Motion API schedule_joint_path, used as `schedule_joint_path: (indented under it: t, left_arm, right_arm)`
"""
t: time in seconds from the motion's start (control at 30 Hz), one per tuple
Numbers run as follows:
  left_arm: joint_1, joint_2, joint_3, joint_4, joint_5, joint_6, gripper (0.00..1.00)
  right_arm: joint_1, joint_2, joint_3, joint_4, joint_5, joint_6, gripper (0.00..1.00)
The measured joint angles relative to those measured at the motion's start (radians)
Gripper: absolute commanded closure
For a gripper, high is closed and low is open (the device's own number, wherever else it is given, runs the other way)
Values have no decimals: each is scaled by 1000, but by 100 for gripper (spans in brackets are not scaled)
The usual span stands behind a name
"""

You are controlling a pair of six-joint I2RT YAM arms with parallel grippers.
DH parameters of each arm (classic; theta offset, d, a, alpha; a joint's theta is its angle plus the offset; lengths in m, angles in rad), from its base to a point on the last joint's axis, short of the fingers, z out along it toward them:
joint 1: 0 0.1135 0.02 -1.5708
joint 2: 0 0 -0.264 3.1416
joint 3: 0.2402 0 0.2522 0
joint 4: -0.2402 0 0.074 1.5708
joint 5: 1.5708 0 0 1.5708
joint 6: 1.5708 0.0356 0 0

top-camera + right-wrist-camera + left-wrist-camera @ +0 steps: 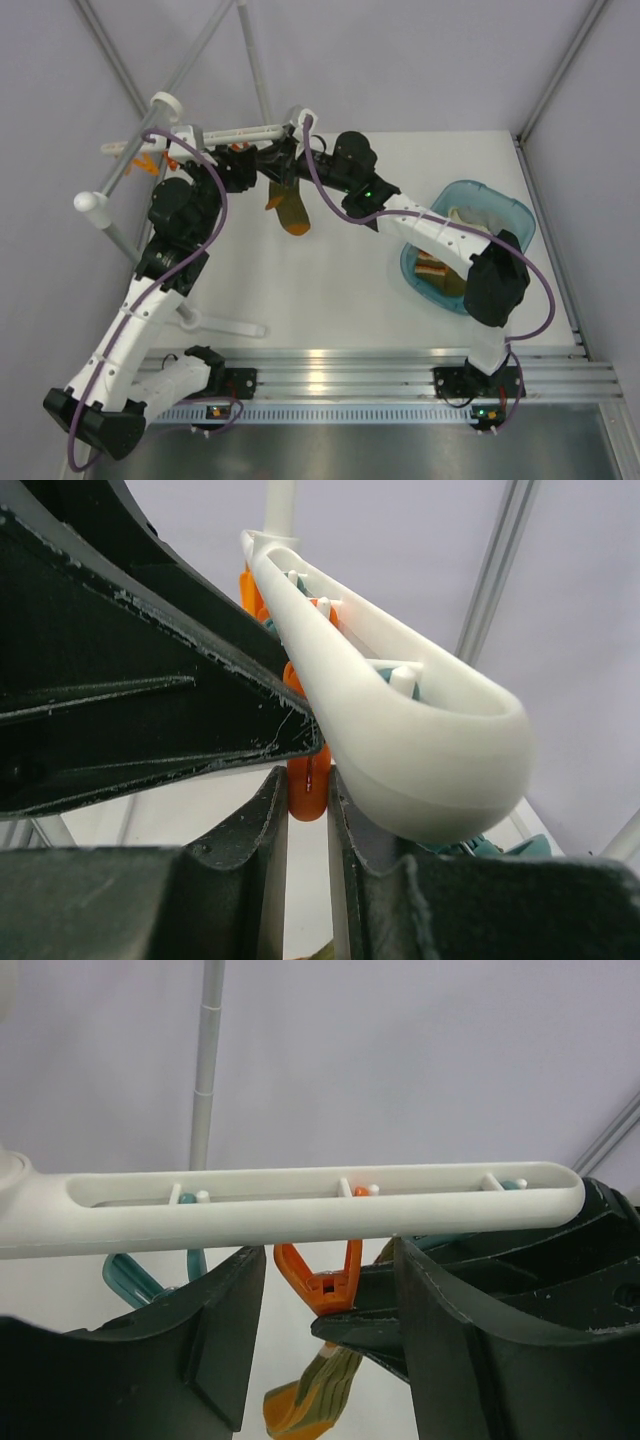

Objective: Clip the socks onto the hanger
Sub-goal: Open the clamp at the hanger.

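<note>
The white hanger [235,131] [300,1200] [400,720] runs across the far left. One striped olive and orange sock [290,212] [315,1395] dangles from a teal clip at the hanger's right end. My right gripper [292,165] [305,785] is shut on an orange clip's lower end, beside the sock. My left gripper [245,160] [328,1270] stands open, with one finger on each side of the same clip and neither touching it. More socks [432,268] lie in the teal basket.
A teal basket [500,205] sits at the right, under the right arm. Grey-white rack poles [125,170] cross at the far left, with a white foot [225,325] on the table. Teal clips [130,1280] hang further along the hanger.
</note>
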Motion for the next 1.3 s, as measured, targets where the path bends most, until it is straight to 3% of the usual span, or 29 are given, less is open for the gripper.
schedule_joint_path:
  t: [0.2,0.5,0.6,0.63,0.73,0.97,1.1,1.3]
  left_arm:
    - [0,8,0,43,-17,-4,48]
    - [0,23,0,62,-29,-6,85]
    - [0,25,0,64,-27,-3,98]
    - [0,25,0,64,-25,-3,100]
    - [1,26,0,64,-24,-3,100]
    - [1,34,0,64,-16,-3,100]
    - [1,36,-2,65,-17,-2,100]
    - [1,39,-8,66,-15,1,100]
  right_arm:
    - [0,0,0,5,-4,13,100]
    - [-2,0,0,9,-8,23,99]
    - [-2,0,0,9,-8,29,86]
    - [-2,0,0,9,-8,30,78]
    - [-2,0,-5,11,-15,29,64]
    - [-2,-87,-145,-26,-37,-16,55]
    - [-7,-198,-255,-117,-77,-47,41]
    - [-96,-415,-370,-319,-124,-60,32]
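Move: The orange clamp hangs between my open left fingertips, about 2 cm ahead and 1 cm below the hand point. The white hanger bar runs across some 3 cm ahead and 2 cm above it. One teal clamp is roughly 6 cm to my left hand's left and another, carrying the striped sock, about 6 cm to its right, both some 3 cm ahead. My right hand, reaching in leftward, still holds the orange clamp's lower end, about 1 cm left of its hand point. I close my left fingers on the orange clamp's two upper legs just under the bar, creeping about 1 cm forward, and keep squeezing them together. Only then do I open my right fingers, let go of the clamp's lower end and pull that hand away with gathering speed, about 10 cm right, 6 cm back and nearly 5 cm down. ##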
